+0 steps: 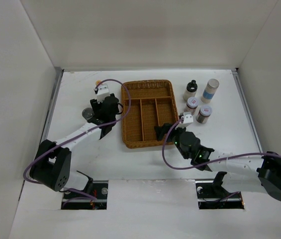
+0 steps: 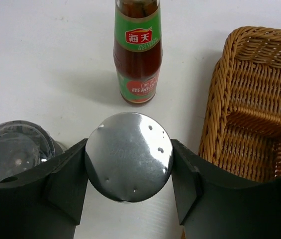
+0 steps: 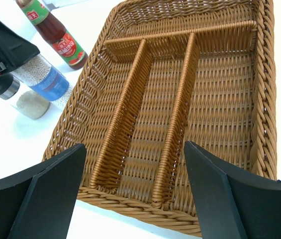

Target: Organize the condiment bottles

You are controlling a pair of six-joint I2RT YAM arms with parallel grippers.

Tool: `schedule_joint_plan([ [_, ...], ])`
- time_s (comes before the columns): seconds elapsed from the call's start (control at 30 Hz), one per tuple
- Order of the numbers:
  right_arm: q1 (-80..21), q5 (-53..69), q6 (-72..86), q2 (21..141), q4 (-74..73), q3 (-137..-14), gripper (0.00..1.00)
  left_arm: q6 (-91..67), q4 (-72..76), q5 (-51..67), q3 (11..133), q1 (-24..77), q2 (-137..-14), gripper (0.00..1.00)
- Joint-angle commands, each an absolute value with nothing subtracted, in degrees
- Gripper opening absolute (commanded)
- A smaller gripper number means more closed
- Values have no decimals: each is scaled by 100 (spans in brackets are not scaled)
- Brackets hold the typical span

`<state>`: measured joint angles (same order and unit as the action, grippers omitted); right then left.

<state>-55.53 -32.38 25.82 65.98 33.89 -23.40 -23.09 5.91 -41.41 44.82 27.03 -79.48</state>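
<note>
My left gripper [image 2: 129,149] is shut on the round lid of a silver-lidded jar [image 2: 129,157]. In the right wrist view this jar [image 3: 48,79] has a blue band and white grains, and it leans slightly. A second jar [image 2: 13,154] with a dark, clear-topped lid stands just left of it and also shows in the top view [image 1: 86,113]. A dark sauce bottle [image 2: 137,55] with a green and red label stands ahead; its yellow cap [image 1: 97,82] shows from above. My right gripper [image 3: 135,194] is open and empty over the near edge of the wicker tray [image 3: 259,99].
The brown divided tray [image 1: 125,114] sits mid-table with nothing in it. To its right stand a black-capped bottle [image 1: 191,89], a blue-banded pale jar [image 1: 210,90] and two red-labelled shakers [image 1: 192,105] [image 1: 204,114]. White walls enclose the table.
</note>
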Motion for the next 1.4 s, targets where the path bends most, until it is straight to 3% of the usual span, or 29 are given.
schedule_joint_plan([
  [0.0,-5524,-3243,2672,6530,3604,-2320,86,-2154,1151,-4271,4737,2755,-7770,46],
  [0.1,-5524,-3278,2593,6478,3621,-2338,86,-1987,1370,-4280,4746,2913,-7489,36],
  [0.33,-5524,-3278,2725,6337,3674,-2233,86,-1688,1651,-4351,5334,3317,-7084,32],
  [0.8,-5489,-3270,2707,6118,3682,-2145,86,-1538,2338,-3367,7768,3081,-9842,32],
  [1.03,-5436,-3261,2733,6073,3647,-2136,87,-1556,2329,-3349,7998,3019,-10467,32],
  [1.23,-5418,-3208,2742,6144,3630,-2171,88,-1564,2706,-3314,7761,2966,-10871,39],
  [1.37,-5401,-3173,2804,6205,3621,-2162,89,-1547,2847,-3296,7620,2949,-10969,51],
])
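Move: The left hand already grips the silver-capped bottle. The left end of the basket's far compartment, where it goes, lies about 13 cm ahead, 12 cm to the right and some 8 cm below; the basket's middle is roughly level and 20 cm to the right. The sauce bottle stands about 8 cm ahead and 2 cm left, the dark-capped jar about 8 cm left and 4 cm back. From the right hand that compartment end is some 23 cm ahead and 15 cm left. Up in an arc, then forward and right: the left hand lifts the still-gripped bottle about 15 cm clear of the table, carries it over the basket's left rim, some 14 cm forward and 12 cm right in all, then lowers it about 13 cm into the far compartment. The fingers tip up some 20 degrees on the way, level back partly, and turn slightly clockwise; the grip is kept. ##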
